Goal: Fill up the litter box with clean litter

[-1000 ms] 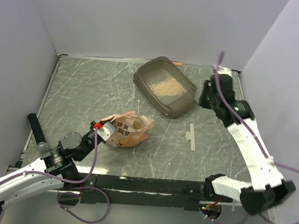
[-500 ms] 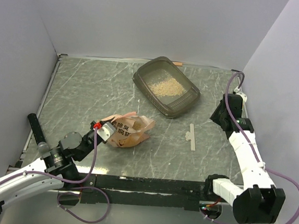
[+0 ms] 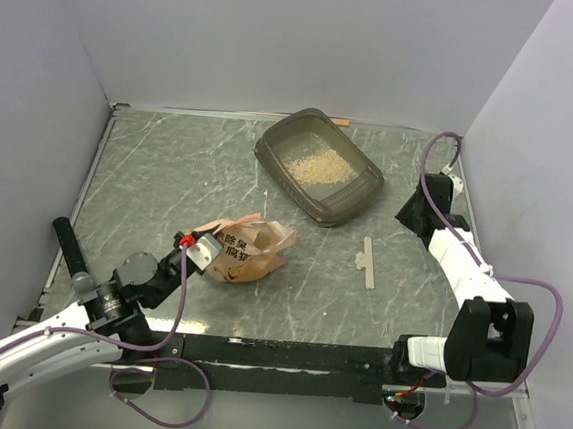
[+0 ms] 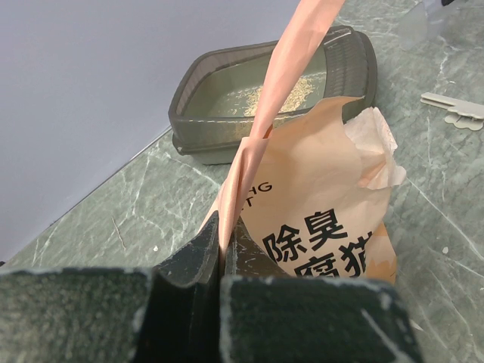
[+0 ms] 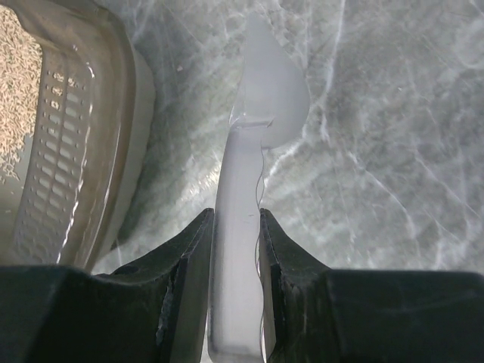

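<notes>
The litter box (image 3: 359, 193) stands at the back middle of the table, with a thin patch of clean litter (image 3: 316, 165) inside. My left gripper (image 3: 195, 249) is shut on the edge of the orange-pink printed bag (image 3: 248, 248), which stands on the table. The left wrist view shows the jaws (image 4: 225, 227) pinching the bag (image 4: 325, 219), with the litter box (image 4: 219, 136) and litter (image 4: 291, 91) behind. My right gripper (image 3: 407, 210) is to the right of the box. It is shut (image 5: 236, 219) on a clear plastic spoon (image 5: 261, 98), beside the box rim (image 5: 121, 98).
A white strip (image 3: 367, 262) lies on the table between the bag and my right arm, and it also shows in the left wrist view (image 4: 457, 110). Walls close in the table on the left, back and right.
My right arm has drawn back from beside the litter box, toward the right wall and lower down, still holding the spoon. The left arm and the bag have not moved.
</notes>
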{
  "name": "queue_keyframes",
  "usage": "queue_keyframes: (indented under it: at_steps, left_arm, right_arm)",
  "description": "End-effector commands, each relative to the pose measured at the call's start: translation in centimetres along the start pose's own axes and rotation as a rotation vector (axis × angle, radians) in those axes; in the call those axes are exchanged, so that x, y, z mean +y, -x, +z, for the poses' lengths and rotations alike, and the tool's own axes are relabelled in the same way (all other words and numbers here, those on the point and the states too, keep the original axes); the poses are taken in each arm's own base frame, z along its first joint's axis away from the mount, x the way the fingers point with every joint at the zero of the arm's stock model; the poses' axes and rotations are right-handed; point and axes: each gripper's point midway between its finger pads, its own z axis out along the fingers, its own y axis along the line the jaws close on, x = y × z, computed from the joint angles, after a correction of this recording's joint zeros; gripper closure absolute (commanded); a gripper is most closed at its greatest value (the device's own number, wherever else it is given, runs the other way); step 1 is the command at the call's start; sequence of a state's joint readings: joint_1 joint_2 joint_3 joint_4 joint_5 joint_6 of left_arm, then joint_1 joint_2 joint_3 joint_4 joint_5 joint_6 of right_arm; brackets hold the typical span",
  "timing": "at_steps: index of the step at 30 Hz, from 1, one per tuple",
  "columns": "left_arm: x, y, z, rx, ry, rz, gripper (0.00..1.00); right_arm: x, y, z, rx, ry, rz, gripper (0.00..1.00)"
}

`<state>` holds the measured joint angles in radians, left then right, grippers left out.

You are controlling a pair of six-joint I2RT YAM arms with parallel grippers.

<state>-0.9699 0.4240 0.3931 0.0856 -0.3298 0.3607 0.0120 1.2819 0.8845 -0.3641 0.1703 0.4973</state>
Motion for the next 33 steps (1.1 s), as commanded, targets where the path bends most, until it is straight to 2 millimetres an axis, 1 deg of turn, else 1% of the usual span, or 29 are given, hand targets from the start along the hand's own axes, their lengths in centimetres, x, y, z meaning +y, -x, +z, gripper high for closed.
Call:
queue_keyframes:
  at_steps: [1,7,12,13,14,17,19,20,21,22,24,25,26,27,28,30,31,33]
  left_arm:
    - [1.3,4.4,0.1,-0.132,0.029,-0.049,0.99]
    - [1.3,4.1,0.2,-0.118,0.032,-0.041,0.99]
    - [1.2,4.1,0.2,-0.117,0.030,-0.041,0.99]
    - [1.2,4.1,0.3,-0.116,0.029,-0.039,0.99]
    - [1.2,4.0,0.3,-0.113,0.028,-0.036,0.99]
    - [1.2,4.0,0.3,-0.110,0.029,-0.034,0.99]
    - [1.2,3.9,0.3,-0.106,0.030,-0.033,0.99]
    - [1.2,3.8,0.4,-0.104,0.031,-0.032,0.99]
    - [1.2,3.7,0.4,-0.102,0.032,-0.030,0.99]
    - [1.2,3.7,0.4,-0.101,0.034,-0.029,0.99]
    - [1.2,3.7,0.4,-0.098,0.034,-0.028,0.99]
    - [1.2,3.6,0.4,-0.097,0.032,-0.026,0.99]
    - [1.2,3.6,0.5,-0.094,0.032,-0.027,0.99]
    - [1.1,3.4,0.5,-0.089,0.032,-0.025,0.99]
    - [1.1,3.4,0.5,-0.088,0.031,-0.025,0.99]
    - [1.0,3.4,0.6,-0.084,0.030,-0.023,0.99]
    - [1.1,3.4,0.6,-0.085,0.030,-0.022,0.99]
    - [1.1,3.4,0.6,-0.087,0.033,-0.020,0.99]
  right_arm:
    - [0.4,-0.3,1.5,0.022,0.009,0.027,0.80]
    - [0.3,-1.7,3.0,0.078,-0.008,0.016,0.79]
    - [0.2,-3.5,4.3,0.161,-0.020,-0.003,0.75]
    - [-0.1,-4.3,4.7,0.195,-0.034,-0.016,0.74]
    - [0.1,-4.2,4.9,0.203,-0.032,-0.020,0.72]
    - [0.0,-4.9,5.5,0.248,-0.040,-0.032,0.70]
    - [0.2,-5.0,5.6,0.256,-0.035,-0.034,0.68]
    - [0.2,-5.1,5.7,0.261,-0.035,-0.034,0.66]
    - [0.3,-5.1,5.7,0.263,-0.032,-0.038,0.64]
    - [0.4,-4.9,5.7,0.262,-0.025,-0.041,0.58]
    - [0.5,-4.7,5.5,0.261,-0.025,-0.051,0.53]
    - [0.7,-4.1,5.2,0.249,-0.016,-0.052,0.48]
    - [0.9,-3.9,5.0,0.243,-0.007,-0.054,0.46]
    - [1.0,-3.6,4.7,0.238,0.000,-0.056,0.44]
    - [1.3,-3.0,4.1,0.218,0.012,-0.056,0.42]
    - [1.4,-2.4,3.3,0.205,0.019,-0.054,0.41]
    - [1.8,-1.5,2.3,0.174,0.041,-0.049,0.40]
    - [2.6,-0.7,1.0,0.139,0.075,-0.056,0.40]
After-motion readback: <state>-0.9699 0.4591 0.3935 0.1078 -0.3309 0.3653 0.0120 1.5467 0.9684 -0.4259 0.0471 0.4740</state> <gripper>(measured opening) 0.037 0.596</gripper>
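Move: The right hand holds the clear scoop over bare table, with the set-down spot about 10 cm below, roughly 1 cm ahead and 2 cm to its left. The litter box's middle is some 18 cm ahead and 23 cm left. The white clip lies about 10 cm back and 7 cm left, on the table too. From the left hand, which still grips the bag, that spot is roughly 15 cm ahead, 47 cm right and 22 cm down. The scoop's handle leaves the right fingers' grip: the hand lowers it nearly 9 cm to the bare table beside the litter box, edging about 2 cm left and tipping its fingers some 15 degrees more downward. The fingers then open, let the handle go, and the hand starts back up by about 2 cm, still opening. ##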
